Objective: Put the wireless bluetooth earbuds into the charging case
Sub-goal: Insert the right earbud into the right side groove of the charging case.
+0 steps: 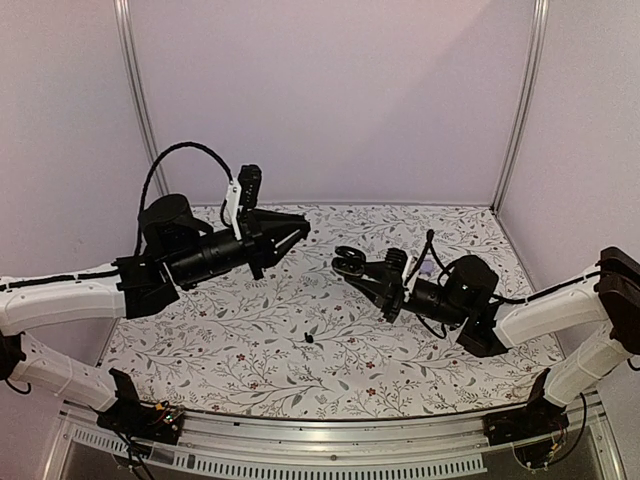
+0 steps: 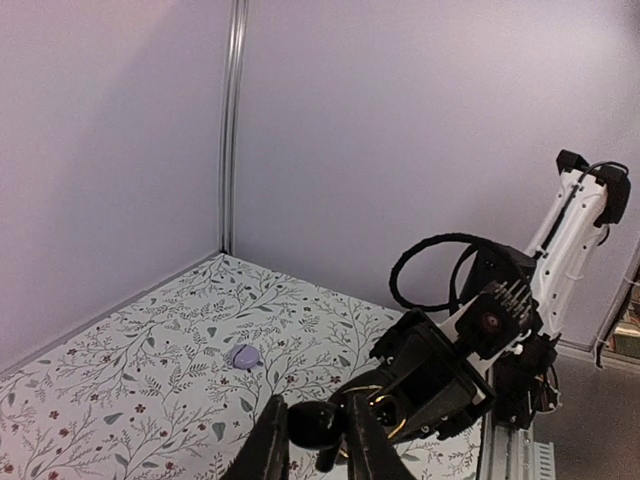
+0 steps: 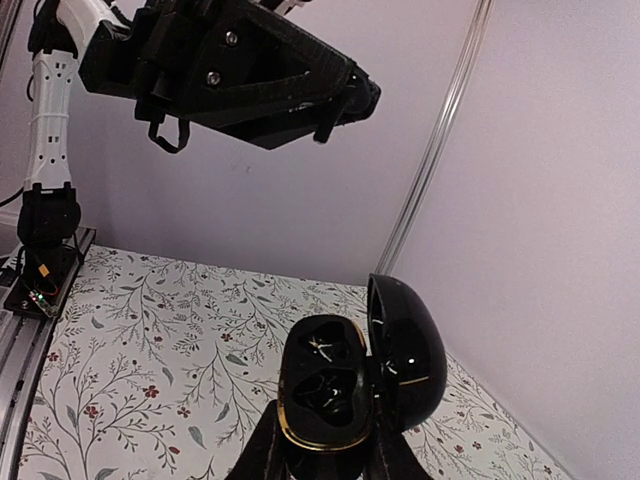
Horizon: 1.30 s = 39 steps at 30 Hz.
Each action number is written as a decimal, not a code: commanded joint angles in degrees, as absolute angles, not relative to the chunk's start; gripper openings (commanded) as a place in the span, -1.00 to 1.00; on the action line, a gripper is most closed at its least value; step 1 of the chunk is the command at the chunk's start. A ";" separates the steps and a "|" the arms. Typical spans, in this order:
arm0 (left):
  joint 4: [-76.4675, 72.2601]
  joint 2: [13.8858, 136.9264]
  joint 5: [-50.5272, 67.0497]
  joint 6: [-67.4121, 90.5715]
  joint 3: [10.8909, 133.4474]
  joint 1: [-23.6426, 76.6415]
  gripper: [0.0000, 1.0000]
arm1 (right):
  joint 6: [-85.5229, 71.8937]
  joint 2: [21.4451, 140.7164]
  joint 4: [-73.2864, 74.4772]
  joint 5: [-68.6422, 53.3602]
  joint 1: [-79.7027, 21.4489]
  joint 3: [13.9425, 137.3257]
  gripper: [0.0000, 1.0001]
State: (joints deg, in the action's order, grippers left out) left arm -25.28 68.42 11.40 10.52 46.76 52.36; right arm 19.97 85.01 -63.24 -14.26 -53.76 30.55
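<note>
My right gripper [image 1: 356,268] is shut on the charging case [image 3: 322,392], a glossy black case with a gold rim, held up above the cloth. Its lid [image 3: 405,350] stands open to the right, and both sockets look empty. My left gripper [image 1: 300,226] is also raised, facing the case from the left a short way off. In the left wrist view it [image 2: 312,428] is shut on one black earbud [image 2: 315,420], with the open case [image 2: 405,400] just behind. The second earbud [image 1: 309,338] lies on the patterned cloth, near the middle front.
A small lavender puck [image 2: 243,356] lies on the cloth towards the back right, and it also shows in the top view [image 1: 425,268] beside the right arm. Pale walls close the back and both sides. A metal rail [image 1: 330,440] runs along the near edge.
</note>
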 commanded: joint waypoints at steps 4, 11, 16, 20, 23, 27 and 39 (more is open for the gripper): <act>-31.28 71.90 11.64 9.51 47.48 56.30 -0.64 | 17.28 86.20 -66.42 -9.04 -55.46 32.82 -1.00; -34.60 75.92 10.10 9.92 48.72 59.21 -0.65 | 16.96 88.12 -70.11 -4.55 -57.28 33.01 -1.00; -35.16 78.38 7.32 8.95 49.79 60.86 -0.65 | 14.24 88.51 -69.50 -0.56 -58.12 34.29 -1.00; -35.29 79.38 6.00 8.81 50.32 61.24 -0.66 | 12.85 88.18 -68.12 -0.32 -58.52 34.84 -1.00; -35.24 79.93 4.67 8.39 50.68 61.26 -0.66 | 12.09 87.83 -67.48 -0.35 -58.93 35.04 -1.00; -35.46 80.64 4.07 8.21 51.30 61.40 -0.66 | 11.79 87.80 -66.70 -0.35 -59.39 35.46 -1.00; -36.45 82.33 2.46 7.98 51.68 61.65 -0.66 | 9.18 86.76 -64.44 2.11 -59.93 36.71 -1.00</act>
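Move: The left hand holds the earbud; the case held open in the right hand lies about 8 cm to its right, 3 cm back and 7 cm below. On the table, some 34 cm below the left hand, the other earbud sits 7 cm back and 3 cm to its left, the lilac cover about 16 cm ahead and 28 cm to its right. From the right hand, the held earbud is about 9 cm to the left, 4 cm ahead and 8 cm above. The left hand carries the earbud to the right and down to the open case, about 6 cm across and 3 cm lower, drawing back a couple of centimetres on the way before easing forward again, its fingers keeping their grip and hardly turning. The right hand, still gripping the case, brings it up to meet the earbud, rising about 2 cm and shifting a little left and forward while tilting it by some 15 degrees, its fingertips rising. ##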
